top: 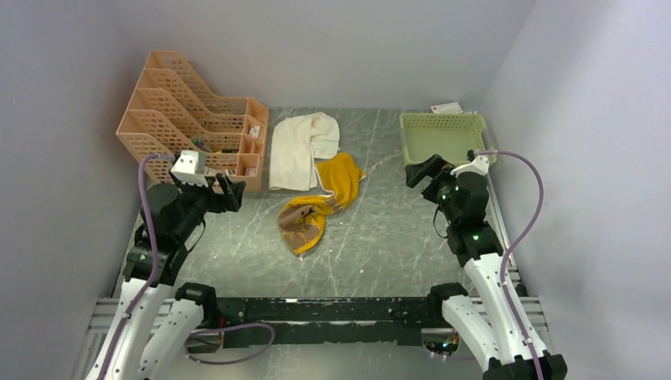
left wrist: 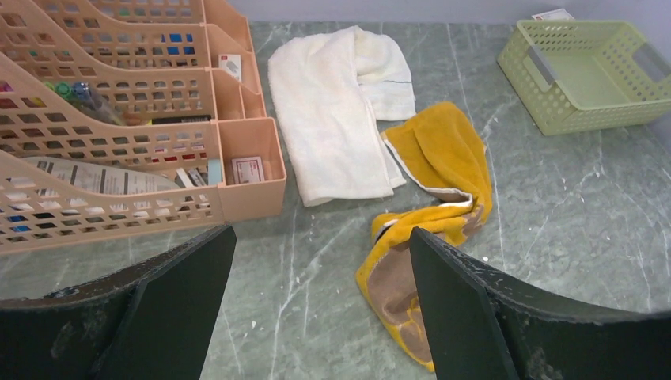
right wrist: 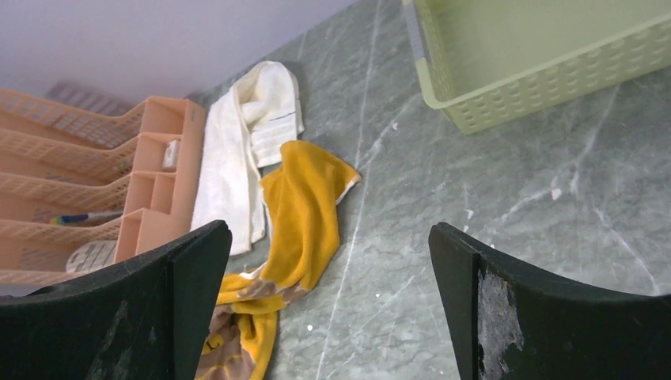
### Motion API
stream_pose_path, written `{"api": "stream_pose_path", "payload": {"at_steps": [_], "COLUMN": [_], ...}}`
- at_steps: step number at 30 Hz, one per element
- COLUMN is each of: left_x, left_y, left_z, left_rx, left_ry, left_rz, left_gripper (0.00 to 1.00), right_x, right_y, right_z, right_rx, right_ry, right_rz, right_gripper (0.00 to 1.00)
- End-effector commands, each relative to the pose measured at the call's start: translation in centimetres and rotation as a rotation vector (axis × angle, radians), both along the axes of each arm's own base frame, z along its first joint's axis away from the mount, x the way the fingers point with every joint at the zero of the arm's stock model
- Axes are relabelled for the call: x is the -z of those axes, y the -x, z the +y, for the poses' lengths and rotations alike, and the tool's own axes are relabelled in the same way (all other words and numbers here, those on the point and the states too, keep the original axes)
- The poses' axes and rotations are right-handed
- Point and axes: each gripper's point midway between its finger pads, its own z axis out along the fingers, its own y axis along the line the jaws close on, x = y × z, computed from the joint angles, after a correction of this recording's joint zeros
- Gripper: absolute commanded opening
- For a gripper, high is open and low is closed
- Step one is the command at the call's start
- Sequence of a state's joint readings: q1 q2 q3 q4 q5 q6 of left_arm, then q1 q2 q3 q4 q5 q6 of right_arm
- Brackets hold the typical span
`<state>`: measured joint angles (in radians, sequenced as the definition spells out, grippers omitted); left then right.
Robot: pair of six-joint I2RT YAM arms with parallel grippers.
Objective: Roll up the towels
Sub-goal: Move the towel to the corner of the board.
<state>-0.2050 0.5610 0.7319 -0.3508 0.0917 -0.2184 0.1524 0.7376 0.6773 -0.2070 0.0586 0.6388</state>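
Two towels lie crumpled on the grey marble-look table. The cream-white towel (top: 297,150) (left wrist: 332,119) (right wrist: 229,158) stretches along the orange organiser's right side. The mustard-yellow and brown towel (top: 320,202) (left wrist: 435,158) (right wrist: 301,206) is bunched just in front of it, its top corner touching the white one. My left gripper (top: 227,192) (left wrist: 320,237) hovers open to the left of the yellow towel, holding nothing. My right gripper (top: 419,170) (right wrist: 328,233) hovers open to the right of the towels, near the basket's front corner, also holding nothing.
An orange tiered file organiser (top: 190,119) (left wrist: 119,119) (right wrist: 119,158) with papers and pens stands at the back left. A pale green plastic basket (top: 443,134) (left wrist: 585,71) (right wrist: 538,55) sits at the back right. Grey walls close in the table on three sides.
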Motion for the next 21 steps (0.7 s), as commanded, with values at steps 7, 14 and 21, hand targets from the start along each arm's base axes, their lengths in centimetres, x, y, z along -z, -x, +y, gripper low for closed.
{"api": "stream_pose_path", "payload": {"at_steps": [7, 14, 21], "left_x": [1.0, 3.4, 4.3], "left_y": [0.9, 0.3, 0.2], "left_z": [-0.1, -0.7, -0.7], "left_rx": [-0.002, 0.021, 0.023], "left_ry": [0.028, 0.011, 0.005], "left_rz": [0.038, 0.149, 0.174], "left_gripper": [0.94, 0.94, 0.94], "right_x": [-0.1, 0.8, 4.0], "right_y": [-2.1, -7.4, -16.4], "right_z": [5.6, 12.0, 20.7], "right_rx": [-0.265, -0.271, -0.44], "right_ry": [0.084, 0.458, 0.591], "right_rz": [-0.106, -0.024, 0.029], "right_gripper": [1.0, 1.0, 1.0]}}
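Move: The yellow towel's middle lies about 25 cm to the left of the right hand, some 9 cm ahead and 23 cm below, with its far end farther out. The white towel is roughly 26 cm ahead of the right hand and 30 cm to its left; the green basket sits about 24 cm ahead and 11 cm to the right. For the left hand, the yellow towel is some 14 cm ahead and 21 cm to its right. Towards the yellow towel, and the white one beyond it, the right hand sweeps quickly left and then increasingly forward, about 20 cm in all, staying high. It swings some 20 degrees counter-clockwise and rolls its left side down, fingers wide open, touching nothing. The left hand sinks about 4 cm near the rack, tipping down, still open. ##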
